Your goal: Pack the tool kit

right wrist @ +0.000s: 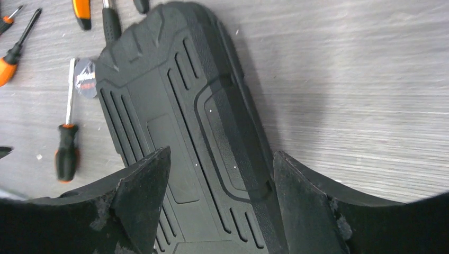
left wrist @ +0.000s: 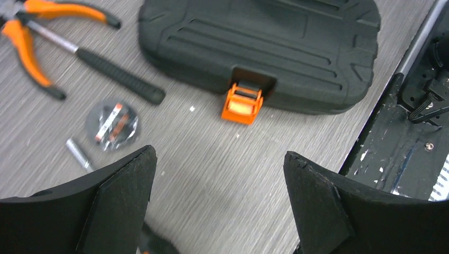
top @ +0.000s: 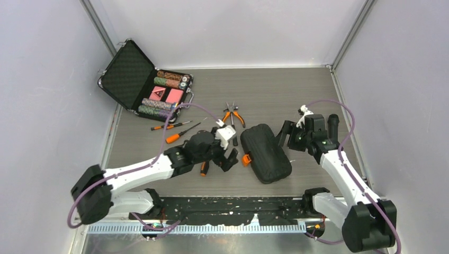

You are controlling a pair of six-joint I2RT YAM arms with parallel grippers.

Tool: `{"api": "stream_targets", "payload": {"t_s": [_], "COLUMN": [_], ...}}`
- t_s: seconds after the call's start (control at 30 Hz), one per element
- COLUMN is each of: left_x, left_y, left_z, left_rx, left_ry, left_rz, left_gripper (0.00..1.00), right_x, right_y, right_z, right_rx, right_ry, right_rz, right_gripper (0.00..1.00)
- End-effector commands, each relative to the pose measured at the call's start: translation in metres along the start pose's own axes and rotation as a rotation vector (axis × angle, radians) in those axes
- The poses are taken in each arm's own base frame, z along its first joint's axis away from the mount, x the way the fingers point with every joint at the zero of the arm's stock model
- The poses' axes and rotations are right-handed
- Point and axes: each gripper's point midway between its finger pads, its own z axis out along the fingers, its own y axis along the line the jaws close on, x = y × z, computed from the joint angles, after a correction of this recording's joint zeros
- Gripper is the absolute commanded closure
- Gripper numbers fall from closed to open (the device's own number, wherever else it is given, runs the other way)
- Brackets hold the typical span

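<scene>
The tool kit (top: 266, 152) is a black ribbed case lying shut in the middle of the table, and its orange latch (left wrist: 242, 103) sticks out toward my left gripper. That left gripper (left wrist: 219, 159) hovers open just left of the latch with bare table and a screwdriver's handle below, between its fingers. My right gripper (right wrist: 221, 159) is open over the case's far right edge (right wrist: 180, 116), one finger above the lid and the other at the rim. Outside the case lie the orange pliers (top: 233, 116), two screwdrivers (top: 174, 136) and a third screwdriver (right wrist: 66, 148).
An open metal-edged briefcase (top: 145, 84) of chips and cards stands at the back left. A black-handled tool (left wrist: 116, 76), a small clear bag of bits (left wrist: 112, 124) and a screwdriver's metal shaft (left wrist: 79, 153) lie left of the case. The black base rail (left wrist: 402, 137) runs along the near edge.
</scene>
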Motion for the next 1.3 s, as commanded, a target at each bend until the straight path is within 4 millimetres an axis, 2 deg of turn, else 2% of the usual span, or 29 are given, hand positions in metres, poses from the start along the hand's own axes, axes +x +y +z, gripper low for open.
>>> {"api": "stream_targets", "payload": {"t_s": [0.0, 0.1, 0.23, 0.53, 0.73, 0.93, 1.27], "left_x": [-0.043, -0.034, -0.024, 0.001, 0.012, 0.020, 0.037], "left_y": [-0.030, -0.036, -0.036, -0.041, -0.052, -0.041, -0.048], "left_z": [0.031, 0.058, 0.083, 0.113, 0.115, 0.105, 0.118], "left_rx": [0.110, 0.139, 0.143, 0.189, 0.236, 0.193, 0.235], "left_ry": [-0.096, -0.057, -0.003, 0.126, 0.194, 0.285, 0.370], "left_rz": [0.157, 0.170, 0.185, 0.236, 0.264, 0.284, 0.248], "left_gripper": [0.09, 0.10, 0.12, 0.21, 0.28, 0.29, 0.34], "right_x": [0.002, 0.006, 0.014, 0.018, 0.016, 0.015, 0.013], "right_y": [0.026, 0.024, 0.017, 0.013, 0.013, 0.013, 0.012], "right_z": [0.008, 0.015, 0.023, 0.028, 0.027, 0.026, 0.021], "right_rx": [-0.225, -0.240, -0.225, -0.221, -0.222, -0.223, -0.215], "right_ry": [0.024, 0.032, 0.056, 0.066, 0.054, 0.048, 0.013], "right_rz": [0.090, 0.121, 0.135, 0.155, 0.158, 0.158, 0.154], "right_gripper": [0.24, 0.24, 0.24, 0.25, 0.25, 0.25, 0.26]}}
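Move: The tool case's orange latch lies roughly 9 cm to the left hand's right, level fore-and-aft, and some 10 cm below; the case's middle is about 7 cm beyond it to the right and 3 cm farther out. The round tin lies about 7 cm straight ahead of the left hand, the screwdriver 1 cm ahead and 6 cm to its left. From the right hand, the case's middle is around 6 cm back, 5 cm left and 8 cm below. Bring the left gripper about 9 cm right and equally far down to the orange latch, mostly right first, then sinking, while swinging it some 20 degrees clockwise, tipping the fingers further down and narrowing them partway so they straddle the latch. Lower the right gripper about 3 cm and slightly left onto the case's right edge early on, then hold it there, still open, seeming to brace the case. ##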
